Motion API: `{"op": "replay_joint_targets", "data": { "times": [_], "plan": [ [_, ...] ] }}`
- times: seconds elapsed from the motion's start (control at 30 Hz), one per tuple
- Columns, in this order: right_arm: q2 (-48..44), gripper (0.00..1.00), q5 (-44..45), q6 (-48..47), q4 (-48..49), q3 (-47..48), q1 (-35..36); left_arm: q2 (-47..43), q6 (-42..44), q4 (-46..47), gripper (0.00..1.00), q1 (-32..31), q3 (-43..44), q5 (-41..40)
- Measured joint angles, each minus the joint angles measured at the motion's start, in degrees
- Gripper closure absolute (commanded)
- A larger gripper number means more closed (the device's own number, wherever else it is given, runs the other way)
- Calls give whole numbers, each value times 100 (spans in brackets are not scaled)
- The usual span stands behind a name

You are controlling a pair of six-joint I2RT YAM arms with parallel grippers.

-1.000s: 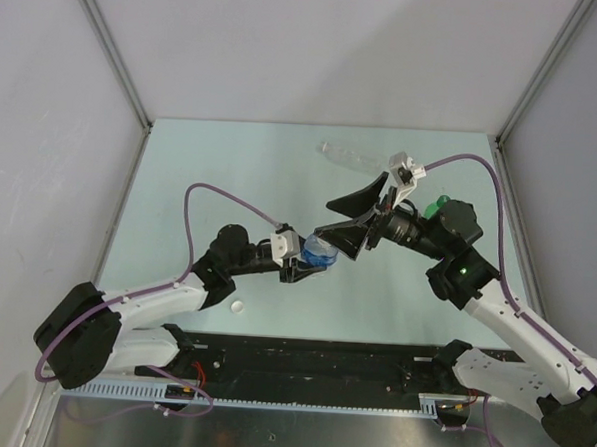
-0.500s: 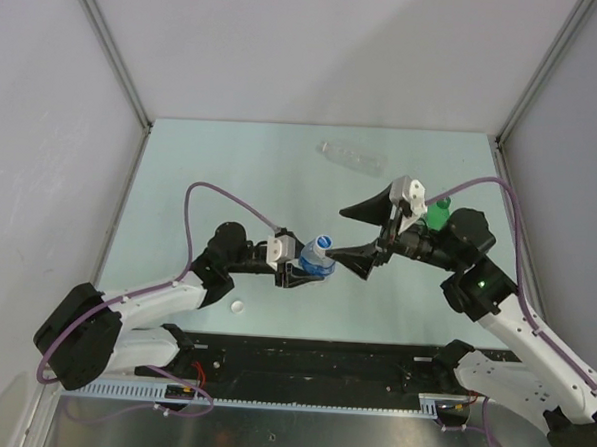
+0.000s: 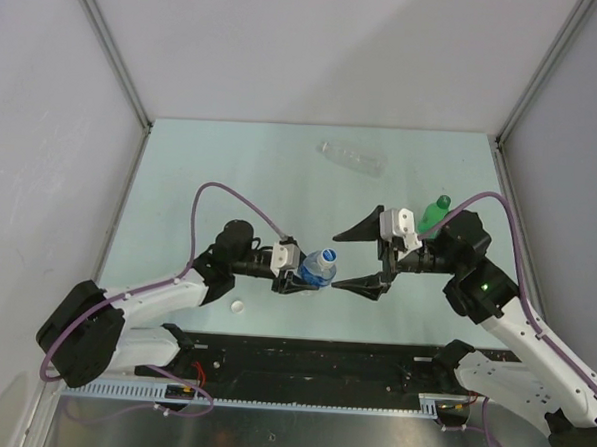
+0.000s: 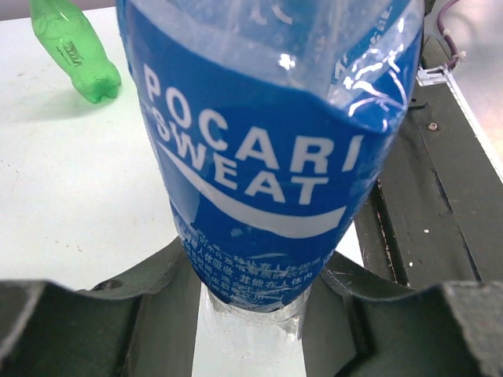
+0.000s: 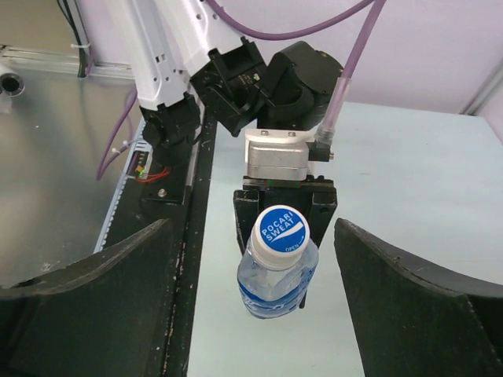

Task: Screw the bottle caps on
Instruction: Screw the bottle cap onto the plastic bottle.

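Note:
My left gripper (image 3: pixel 304 272) is shut on the lower body of the blue-label bottle (image 3: pixel 317 267) and holds it above the table, neck pointing at the right gripper. In the left wrist view the jaws (image 4: pixel 251 314) pinch the bottle (image 4: pixel 267 157) just under its label. A white cap (image 5: pixel 283 229) with a blue printed top sits on its neck. My right gripper (image 3: pixel 354 256) is wide open and empty, a short way right of the cap; its fingers (image 5: pixel 94 290) flank the bottle (image 5: pixel 275 283) without touching. Another white cap (image 3: pixel 237 305) lies on the table near the left arm.
A green bottle (image 3: pixel 434 213) sits behind the right wrist and also shows in the left wrist view (image 4: pixel 75 51). A clear unlabelled bottle (image 3: pixel 352 158) lies at the back of the table. The black base rail (image 3: pixel 311 359) runs along the near edge.
My right gripper has stayed open near the cap of the blue-label bottle and moved toward the near edge. The left gripper has kept hold and shifted the bottle slightly toward the near edge.

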Motion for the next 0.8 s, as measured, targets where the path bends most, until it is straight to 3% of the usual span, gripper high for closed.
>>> {"op": "replay_joint_targets", "data": {
  "times": [0.3, 0.8],
  "plan": [
    [214, 23, -90, 33, -42, 0, 0, 0, 245, -343, 100, 9, 81, 76],
    [409, 48, -92, 87, -94, 0, 9, -7, 334, -490, 100, 9, 157, 87]
  ]
}}
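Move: The blue-topped bottle cap, already on the mouth of the plastic bottle, is about 3 cm left of my right hand, 1 cm ahead and 3 cm lower. The bottle's middle is roughly 5 cm left, level fore and aft, and 10 cm down. The green bottle stands some 14 cm ahead and 17 cm right; the loose white cap lies about 27 cm left and 3 cm back. From my left hand, the bottle cap is about 2 cm right, 1 cm ahead and 14 cm up. I lower my right hand about 2 cm, easing some 1 cm left and a little forward, so that its open fingers come down on either side of the bottle cap. On the way I draw them in from nearly wide to about half open, and they go on narrowing after the hand settles. My left hand keeps its hold on the bottle and stays almost in place. ##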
